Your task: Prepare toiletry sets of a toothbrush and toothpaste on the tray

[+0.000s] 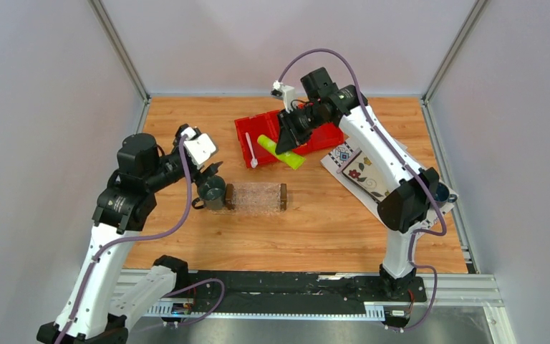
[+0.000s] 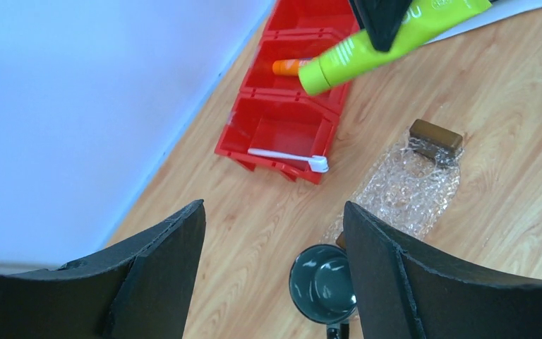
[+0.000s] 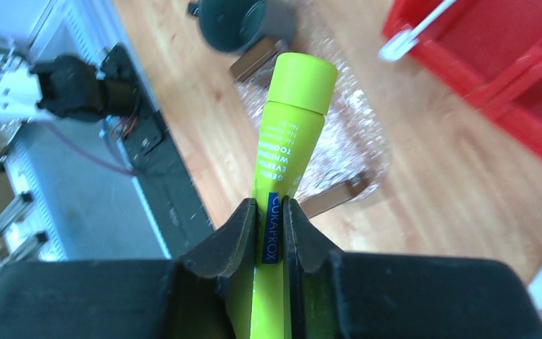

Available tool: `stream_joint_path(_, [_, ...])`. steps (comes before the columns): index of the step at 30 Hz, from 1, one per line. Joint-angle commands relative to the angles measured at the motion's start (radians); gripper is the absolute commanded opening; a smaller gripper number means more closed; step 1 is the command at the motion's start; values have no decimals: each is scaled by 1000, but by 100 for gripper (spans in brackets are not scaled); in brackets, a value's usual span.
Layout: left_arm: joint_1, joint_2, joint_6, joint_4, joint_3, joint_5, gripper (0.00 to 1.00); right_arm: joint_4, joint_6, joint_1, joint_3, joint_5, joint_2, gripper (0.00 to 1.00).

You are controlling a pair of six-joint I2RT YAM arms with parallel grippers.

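My right gripper [image 1: 287,145] [image 3: 270,208] is shut on the middle of the lime green toothpaste [image 1: 296,161] [image 3: 293,106] and holds it in the air, cap pointing left. The white toothbrush [image 1: 251,150] [image 2: 282,155] lies across the left compartment of the red bin [image 1: 242,136]. An orange toothpaste [image 2: 289,67] rests in the middle compartment. The left gripper [image 1: 212,170] [image 2: 274,207] hovers open and empty above the wood, just left of the tray.
A dark grey-green mug [image 1: 211,192] [image 2: 322,282] stands against the tray's left handle, under my left gripper's right finger. A flower-patterned white cloth [image 1: 362,168] lies right of the bin, beneath the right arm. Walls close in the table at back and sides.
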Motion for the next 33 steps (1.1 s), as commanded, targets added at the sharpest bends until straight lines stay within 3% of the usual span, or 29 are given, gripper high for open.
stream_joint_path(1, [-67, 27, 114, -38, 68, 45, 79, -51, -86, 25, -72, -158, -119, 0])
stream_joint_path(9, [-234, 117, 261, -169, 152, 82, 81, -135, -159, 56, -75, -283, -149, 0])
stream_joint_path(18, [-379, 206, 360, -206, 186, -22, 84, -192, -209, 102, -66, -315, -142, 0])
stream_joint_path(33, [-498, 274, 392, -69, 68, -119, 82, -203, -220, 112, -61, -336, -133, 0])
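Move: The green toothpaste tube, already held crosswise in the right fingers with its cap towards the left hand, has its middle about 8 cm ahead of, 19 cm right of and 8 cm below the left hand. The mug stands 3 cm ahead, 5 cm left and 20 cm below that hand. From the right hand, the left gripper is some 7 cm back, 21 cm left and 8 cm higher; the bubble-wrapped block is 5 cm back, 9 cm left and 18 cm down, the red tray 20 cm ahead, 3 cm right and 19 cm down. The toothpaste tube, still pinched by the right fingers, is drawn back about 12 cm away from the tray and turned some 20 degrees counter-clockwise, then held almost still. The left hand meets it, going about 11 cm right, also sinking and easing back a little, swinging clockwise some 30 degrees and rolling its left side up, its open fingers reaching around the cap without closing. ##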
